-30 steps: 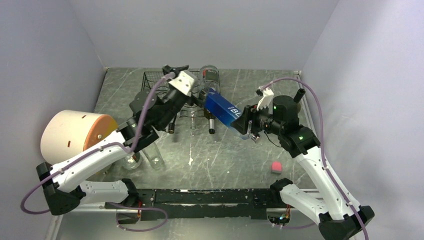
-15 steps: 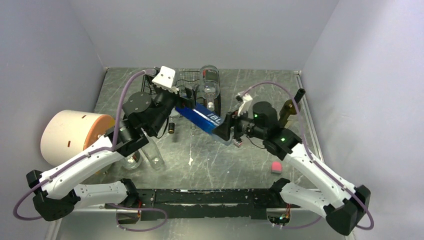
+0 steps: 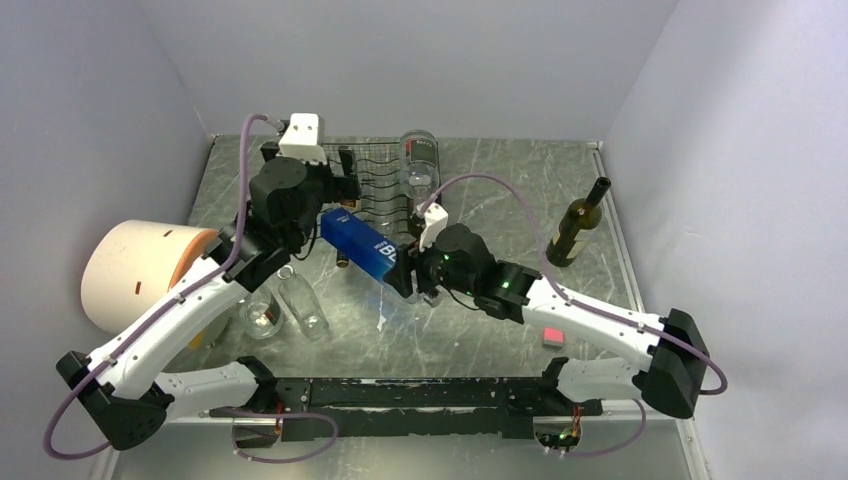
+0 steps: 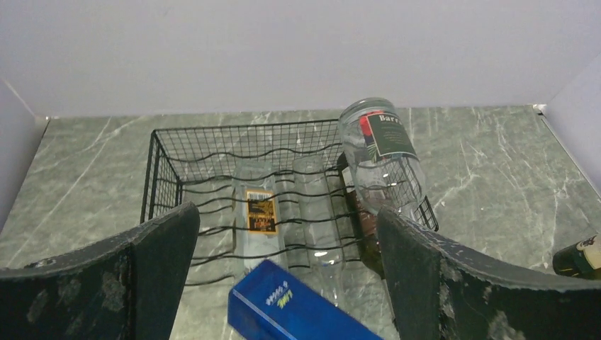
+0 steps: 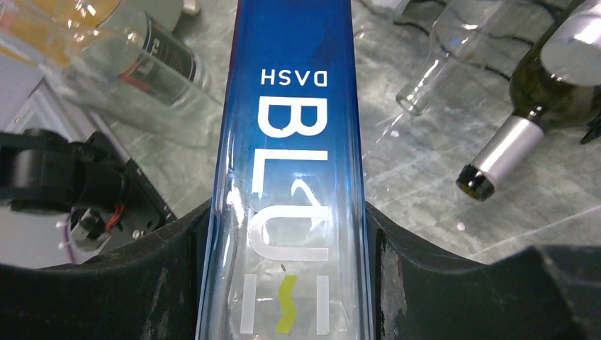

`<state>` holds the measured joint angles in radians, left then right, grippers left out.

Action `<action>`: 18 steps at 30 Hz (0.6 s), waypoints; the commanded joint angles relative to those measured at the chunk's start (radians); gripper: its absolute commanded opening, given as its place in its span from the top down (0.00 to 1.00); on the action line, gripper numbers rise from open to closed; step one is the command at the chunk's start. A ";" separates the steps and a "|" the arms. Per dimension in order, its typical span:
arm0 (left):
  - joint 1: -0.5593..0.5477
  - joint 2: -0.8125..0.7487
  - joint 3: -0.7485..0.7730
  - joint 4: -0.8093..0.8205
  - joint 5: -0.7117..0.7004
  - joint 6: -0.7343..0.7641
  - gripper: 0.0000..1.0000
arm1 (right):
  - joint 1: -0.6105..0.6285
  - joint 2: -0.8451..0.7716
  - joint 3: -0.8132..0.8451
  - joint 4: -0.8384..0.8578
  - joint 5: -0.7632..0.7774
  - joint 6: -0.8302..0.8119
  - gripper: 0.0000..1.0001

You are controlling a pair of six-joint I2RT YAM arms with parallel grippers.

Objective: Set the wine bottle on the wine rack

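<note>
The wine bottle (image 3: pixel 358 243) is a square blue glass one with white lettering. It hangs level above the table, just in front of the wine rack. My right gripper (image 3: pixel 405 275) is shut on it, the pads pressed to both flat sides (image 5: pixel 290 219) of the bottle (image 5: pixel 294 142). The wine rack (image 3: pixel 375 175) is a black wire box with wavy tiers (image 4: pixel 212 152) at the back. My left gripper (image 3: pixel 338 185) is open and holds nothing. It hovers (image 4: pixel 287 227) beside the rack's left end, and the bottle's far end (image 4: pixel 290 312) lies below it.
Clear bottles (image 4: pixel 259 212) lie in the rack, with a large clear labelled one (image 3: pixel 420 165) at its right end. A dark green bottle (image 3: pixel 575 232) stands at right. A beige drum (image 3: pixel 140 270), a clear bottle (image 3: pixel 300 305), a glass (image 3: pixel 262 318) and a pink cube (image 3: pixel 552 334) are nearer.
My right arm swung left with the blue bottle, from table centre to the front of the rack. My left gripper drew back from the bottle's end and moved left.
</note>
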<state>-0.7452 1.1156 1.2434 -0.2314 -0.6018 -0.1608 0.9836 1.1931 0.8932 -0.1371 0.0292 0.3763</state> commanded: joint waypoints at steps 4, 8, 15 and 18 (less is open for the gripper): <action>0.086 -0.061 0.043 -0.178 0.069 -0.128 0.01 | 0.026 0.043 0.075 0.336 0.086 -0.010 1.00; 0.144 -0.070 0.023 -0.233 0.119 -0.154 0.00 | 0.061 0.090 0.085 0.361 0.054 -0.005 1.00; 0.257 -0.051 0.015 -0.290 0.237 -0.196 0.00 | 0.108 0.193 0.104 0.407 0.114 0.038 1.00; 0.297 -0.034 0.016 -0.297 0.278 -0.197 0.01 | 0.115 0.261 0.141 0.432 0.161 0.068 1.00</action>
<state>-0.4953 1.0645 1.2537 -0.4927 -0.4179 -0.3340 1.0943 1.4239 0.9226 0.0257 0.0990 0.3969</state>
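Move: The right hand holds the blue bottle by its clear end; the free slot at the rack's left end lies some 20 cm ahead, 20 cm left and 12 cm below. The orange-label bottle in the next slot is about 20 ahead and 12 left, while the empty glass bottle stands roughly 5 cm back and 18 left. From the left hand that free slot is around 8 cm ahead, 7 left and 30 below. Leftward and down, the right hand carries the blue bottle about 5 cm left and 4 cm lower, swinging slightly forward and then back, with its grip kept and its wrist barely turning. The wide-open left hand also shifts some 6 cm left and sinks about 4 cm towards the rack's left end, tipping down roughly 10 degrees, touching nothing. ##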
